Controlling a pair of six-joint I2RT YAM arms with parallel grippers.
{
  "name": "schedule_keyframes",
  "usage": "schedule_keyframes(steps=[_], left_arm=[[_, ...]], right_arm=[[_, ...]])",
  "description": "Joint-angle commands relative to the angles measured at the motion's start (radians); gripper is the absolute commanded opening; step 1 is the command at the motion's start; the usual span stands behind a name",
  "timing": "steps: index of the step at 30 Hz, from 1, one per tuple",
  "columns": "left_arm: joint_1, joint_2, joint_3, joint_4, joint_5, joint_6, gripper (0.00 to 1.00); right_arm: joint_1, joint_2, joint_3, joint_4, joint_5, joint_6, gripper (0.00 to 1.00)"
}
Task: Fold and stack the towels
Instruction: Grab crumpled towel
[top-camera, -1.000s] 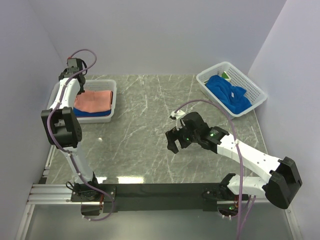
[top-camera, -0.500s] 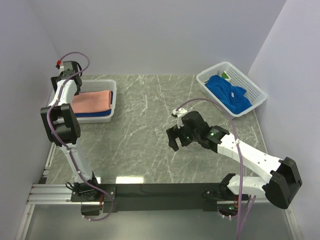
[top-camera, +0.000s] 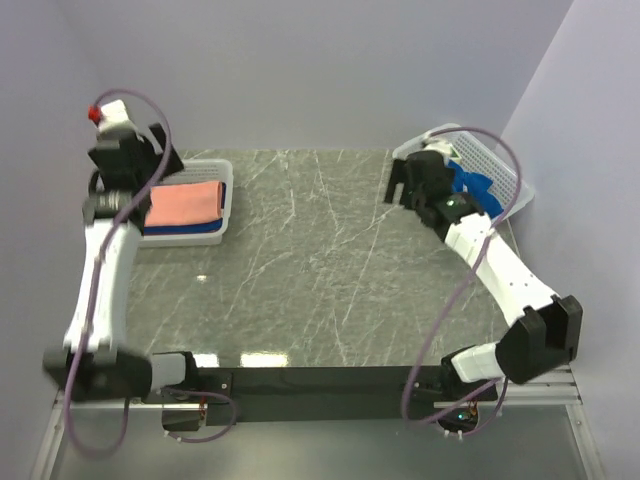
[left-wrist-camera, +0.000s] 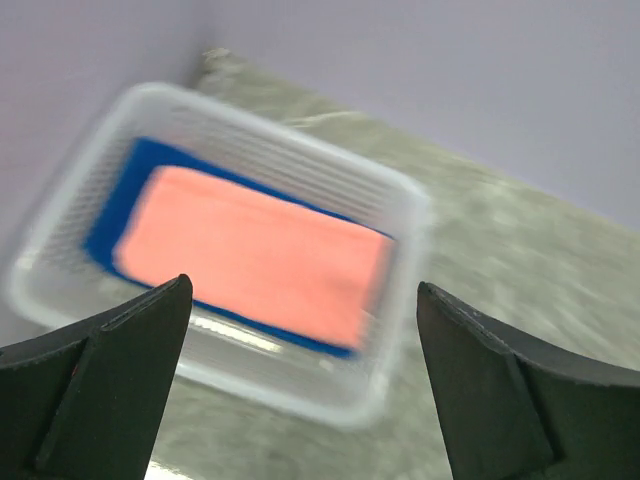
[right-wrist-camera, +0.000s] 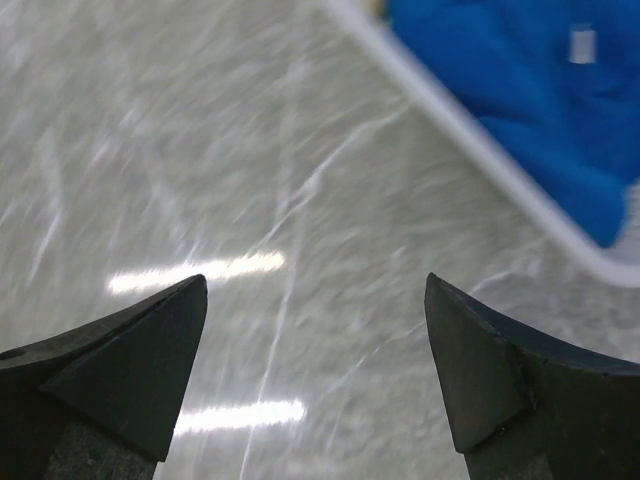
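A folded salmon-pink towel (top-camera: 185, 203) (left-wrist-camera: 250, 250) lies on a royal blue towel (top-camera: 180, 228) (left-wrist-camera: 128, 193) inside the left white basket (top-camera: 226, 190) (left-wrist-camera: 405, 300). My left gripper (top-camera: 135, 165) (left-wrist-camera: 305, 370) hangs open and empty above that basket's near left side, well clear of the towels. Crumpled blue towels (top-camera: 470, 185) (right-wrist-camera: 520, 100) fill the right white basket (top-camera: 500, 160) (right-wrist-camera: 470, 135). My right gripper (top-camera: 400, 188) (right-wrist-camera: 315, 360) is open over the marble table (top-camera: 320, 260), just left of that basket, with nothing between its fingers.
The two baskets sit at the back left and back right corners of the table. Lilac walls close in the back and both sides. The arm bases and a black rail (top-camera: 320, 382) run along the near edge.
My left gripper has opened and risen up and away from the left basket. My right arm has swung from the table's middle to the right basket, still open.
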Motion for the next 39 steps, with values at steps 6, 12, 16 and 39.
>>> schedule_keyframes(steps=[6,12,16,39], left_arm=[[-0.233,-0.449,-0.486,0.127,0.186,-0.066,0.99],[-0.297,-0.612,-0.727,0.113,0.223,-0.095,1.0],[-0.299,-0.632,-0.778,0.086,0.258,-0.145,0.99],[-0.294,-0.509,-0.795,0.116,0.265,-0.147,0.99]], right_arm=[[-0.32,0.249,0.2,0.046,0.036,0.064,0.92],[-0.447,0.436,0.278,0.115,-0.061,0.016,0.87],[-0.495,0.566,0.364,0.149,-0.18,-0.01,0.79],[-0.538,0.713,0.579,0.211,-0.253,-0.14,0.0]])
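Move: The crumpled blue towel lies in the right basket, its middle about 15 cm ahead of the right hand, 18 cm to the right and 17 cm below. That basket's middle is some 17 cm ahead and 20 cm right, and a small green item stands at its far left, roughly 24 cm ahead and 14 cm right. From the left hand the blue towel is about 14 cm ahead and 73 cm to the right, 27 cm lower. The open right hand swings right and forward over the basket, turning some 20 degrees clockwise, then reaches on forward and down into the blue towel, about 20 cm forward in all, tips a little steeper, pinches a fold and just starts to rise. The left hand, still open and empty, backs away rightward from the orange towel's basket, then sinks clear of it. ##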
